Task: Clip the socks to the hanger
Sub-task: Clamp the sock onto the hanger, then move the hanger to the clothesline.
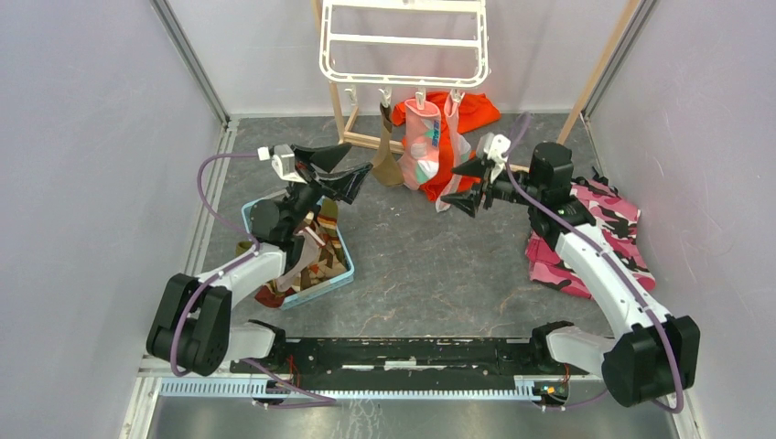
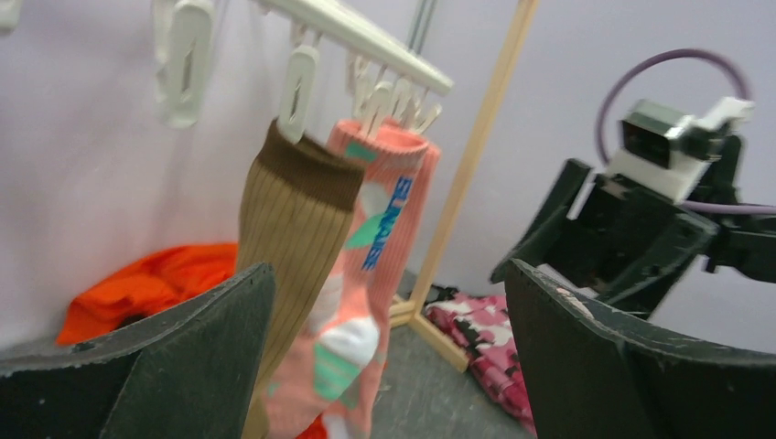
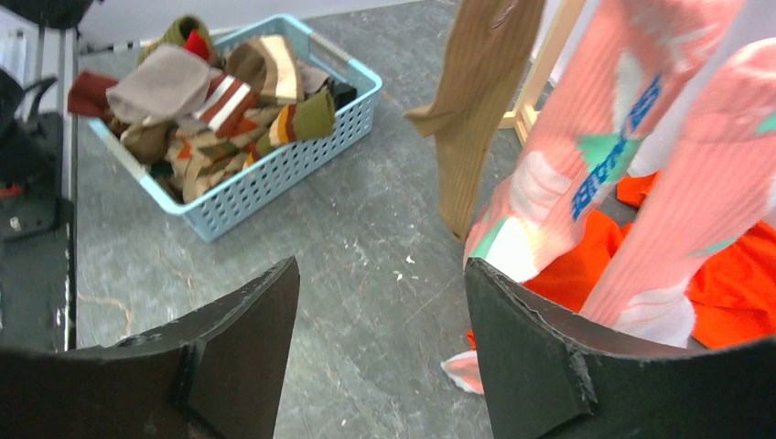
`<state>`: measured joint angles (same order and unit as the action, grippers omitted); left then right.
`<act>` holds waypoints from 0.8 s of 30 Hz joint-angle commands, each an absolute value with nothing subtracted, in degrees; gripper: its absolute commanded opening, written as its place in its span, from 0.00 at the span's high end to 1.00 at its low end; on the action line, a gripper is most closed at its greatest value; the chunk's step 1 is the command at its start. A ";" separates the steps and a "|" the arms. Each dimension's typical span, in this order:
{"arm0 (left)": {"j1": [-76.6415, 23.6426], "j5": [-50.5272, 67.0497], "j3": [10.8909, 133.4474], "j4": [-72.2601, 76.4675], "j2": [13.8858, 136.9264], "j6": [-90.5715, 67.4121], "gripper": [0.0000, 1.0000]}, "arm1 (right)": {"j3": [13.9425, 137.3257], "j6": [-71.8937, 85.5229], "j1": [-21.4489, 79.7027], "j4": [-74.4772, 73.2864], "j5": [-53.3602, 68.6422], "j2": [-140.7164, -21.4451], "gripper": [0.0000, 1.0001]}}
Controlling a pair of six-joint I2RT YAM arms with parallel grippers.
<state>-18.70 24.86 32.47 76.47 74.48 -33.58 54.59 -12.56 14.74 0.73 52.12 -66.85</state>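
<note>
The white hanger hangs at the back, and its clips hold three socks. These are a brown sock and two pink socks with teal and white patches. My left gripper stands open just left of the brown sock, with nothing between its fingers. The right gripper is open too, close to the lower part of the pink socks, and it is empty. Several more socks lie in a light blue basket.
An orange garment lies on the floor behind the hung socks. A pink camouflage cloth sits at the right beside my right arm. A light wooden stand carries the hanger. Walls close in the left and right sides.
</note>
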 commanded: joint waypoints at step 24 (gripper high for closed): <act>-18.54 20.21 10.96 99.49 82.82 -22.17 0.00 | 39.61 22.88 16.71 58.27 35.61 -86.89 0.28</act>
<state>-18.70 19.59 11.18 84.27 82.91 -24.95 35.68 14.13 15.20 48.77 40.49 -84.55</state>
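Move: The brown sock hangs from its clip, its middle about 9 cm ahead of the left hand, 7 cm right and 5 cm below. The pink sock beside it lies 7 cm farther right. From the right hand, the brown sock is some 8 cm ahead, 15 cm left and slightly above. The nearest pink sock is 7 cm ahead and 3 cm left. Both empty, open hands sink, left about 17 cm tipping down, right about 10 cm before easing forward beneath the hanger. ##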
